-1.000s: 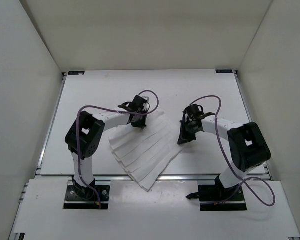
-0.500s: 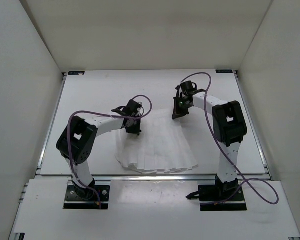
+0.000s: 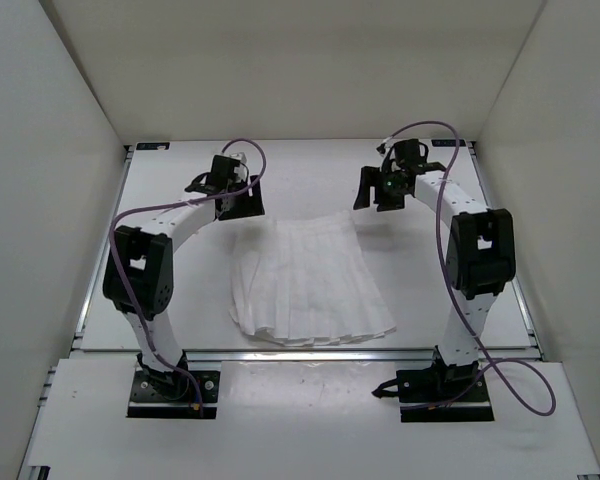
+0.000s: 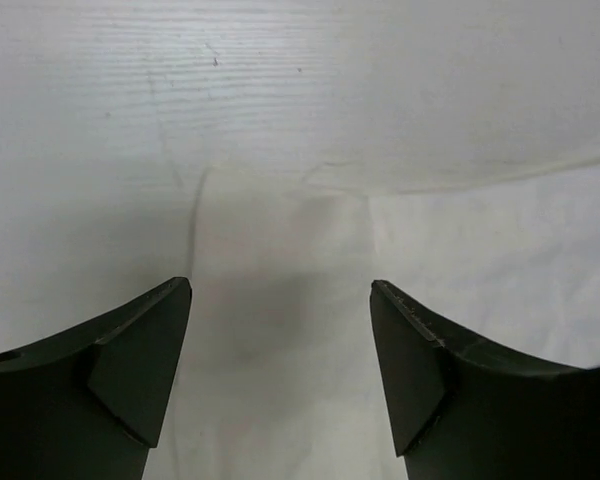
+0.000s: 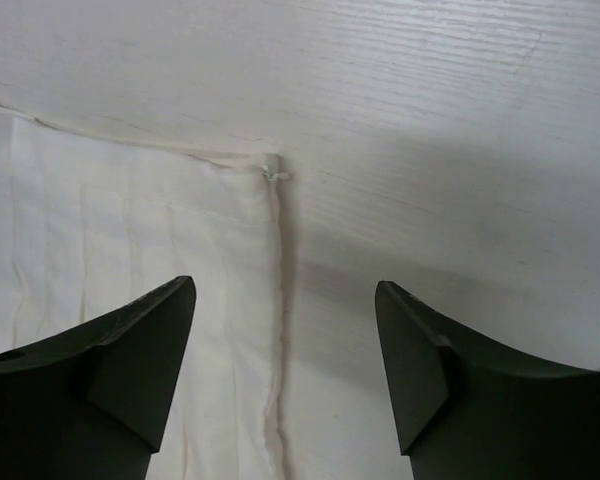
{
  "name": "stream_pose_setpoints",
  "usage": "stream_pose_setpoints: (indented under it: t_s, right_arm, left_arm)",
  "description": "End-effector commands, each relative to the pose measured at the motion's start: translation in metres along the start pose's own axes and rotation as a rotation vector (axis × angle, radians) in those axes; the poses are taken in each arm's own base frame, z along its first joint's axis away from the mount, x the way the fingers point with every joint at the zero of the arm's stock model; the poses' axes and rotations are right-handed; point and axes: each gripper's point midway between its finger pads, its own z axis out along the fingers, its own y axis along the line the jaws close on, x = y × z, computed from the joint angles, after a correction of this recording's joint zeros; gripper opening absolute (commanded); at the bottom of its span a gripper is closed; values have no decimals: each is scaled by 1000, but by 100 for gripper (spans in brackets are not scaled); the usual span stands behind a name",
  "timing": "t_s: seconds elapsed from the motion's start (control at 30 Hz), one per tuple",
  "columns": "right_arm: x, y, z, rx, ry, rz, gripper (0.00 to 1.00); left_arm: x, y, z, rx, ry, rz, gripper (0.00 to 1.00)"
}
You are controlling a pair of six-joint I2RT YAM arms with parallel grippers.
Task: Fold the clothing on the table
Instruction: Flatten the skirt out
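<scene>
The clothing (image 3: 305, 280), a white pleated skirt-like garment, lies flat on the table (image 3: 170, 200), narrow end toward the back and flared hem toward the near edge. My left gripper (image 3: 238, 200) hovers open over its back left corner; in the left wrist view the clothing (image 4: 460, 300) fills the space below the spread fingers (image 4: 140, 360). My right gripper (image 3: 377, 195) is open above the back right corner. In the right wrist view the clothing's side seam (image 5: 275, 300) runs between the fingers (image 5: 425, 370), with nothing gripped.
White walls enclose the table on three sides. Metal edging (image 3: 98, 250) runs along the table's left and right edges. Purple cables (image 3: 430, 130) loop over both arms. The arm bases (image 3: 175, 390) sit at the near edge.
Both grippers turned the clothing on the table, straightening it, then opened and let it go. The arms now reach farther back and the garment lies flat.
</scene>
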Motion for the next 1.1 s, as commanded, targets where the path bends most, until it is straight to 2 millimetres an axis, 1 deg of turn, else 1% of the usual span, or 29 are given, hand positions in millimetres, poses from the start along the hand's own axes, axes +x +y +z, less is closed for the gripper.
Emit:
stream_pose_setpoints:
  t_s: [0.0, 0.03, 0.07, 0.1, 0.13, 0.17, 0.2, 0.23, 0.3, 0.33, 0.4, 0.43, 0.47, 0.5, 0.53, 0.6, 0.63, 0.67, 0.7, 0.73, 0.83, 0.87, 0.9, 0.93, 0.97, 1.0, 1.03, 1.07]
  right_arm:
    - [14, -7, 16, -22, 46, -18, 68]
    - [20, -5, 22, -53, 55, -17, 66]
    - [21, -4, 24, -72, 49, -21, 66]
    - [24, -3, 27, -78, 57, -13, 66]
    - [23, -4, 29, -76, 44, -18, 67]
    - [28, -3, 32, -76, 47, -16, 67]
    - [23, -4, 31, -64, 32, -19, 67]
    - [22, -7, 33, -58, 28, -22, 67]
    - [22, -11, 37, -45, 34, -21, 69]
    - [22, -13, 39, -42, 44, -18, 69]
    - [25, -15, 49, -48, 72, -3, 69]
    - [22, -12, 49, -50, 73, -21, 67]
    - [23, -15, 51, -47, 84, -19, 67]
    - [30, -15, 55, -44, 104, -25, 65]
    - [24, -13, 55, -49, 91, -36, 65]
    - [24, -13, 59, -43, 95, -48, 66]
    - [25, -9, 59, -55, 100, -52, 66]
    - [24, -7, 61, -62, 101, -62, 65]
    - [26, -7, 63, -61, 110, -55, 66]
    - [23, -4, 63, -69, 103, -59, 65]
    - [30, -1, 68, -61, 130, -75, 63]
    - [34, 1, 70, -59, 142, -85, 61]
    - [37, 0, 72, -52, 153, -89, 59]
    - [38, 1, 76, -45, 153, -103, 54]
    - [41, 5, 78, -42, 161, -114, 47]
    - [44, 4, 80, -45, 168, -106, 43]
    - [53, 5, 85, -49, 193, -110, 34]
    - [53, 8, 88, -50, 196, -102, 18]
  left_arm:
    - [-7, 10, 16, -27, 4, 25, 83]
    - [-1, 10, 23, -31, 18, 34, 82]
    - [-3, 12, 28, -23, 13, 31, 83]
    - [3, 11, 32, -17, 28, 35, 83]
    - [1, 9, 34, -10, 16, 34, 82]
    - [-1, 10, 36, -13, 8, 30, 81]
    - [-1, 9, 38, -18, 8, 32, 81]
    - [4, 11, 39, -26, 26, 38, 80]
    - [4, 14, 42, -45, 36, 39, 80]
    - [10, 17, 43, -47, 53, 35, 80]
    - [16, 19, 44, -43, 62, 29, 79]
    - [18, 24, 45, -60, 66, 15, 79]
    - [21, 25, 44, -66, 72, 11, 79]
    - [22, 27, 44, -69, 74, 12, 79]
    - [28, 29, 45, -70, 87, 7, 79]
    - [31, 33, 44, -81, 92, 5, 79]
    - [38, 35, 44, -82, 110, 0, 79]
    - [34, 36, 45, -85, 98, -5, 79]
    - [38, 37, 44, -84, 106, -5, 79]
    - [40, 39, 44, -89, 110, -5, 80]
    - [41, 41, 48, -74, 110, -21, 79]
    - [42, 36, 48, -66, 112, -14, 78]
    - [48, 37, 50, -68, 138, -17, 71]
    - [52, 41, 55, -75, 151, -27, 64]
    - [56, 36, 58, -69, 166, -18, 55]
    - [56, 36, 58, -71, 170, -21, 48]
    - [59, 33, 60, -60, 178, -13, 32]
    - [62, 32, 61, -63, 187, -17, 19]
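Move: The skirt's far left corner lies about 1 cm ahead of the open left hand, 1 cm to its left and 8 cm below. The far right corner is about 1 cm ahead of the right hand, 4 cm left and 8 cm down. The skirt's middle is some 15 cm back and 13 cm right of the left hand, and some 15 cm back and 13 cm left of the right hand. Both hands sink some 7 cm to the skirt's far corners, right drifting 4 cm left, and pinch them. ##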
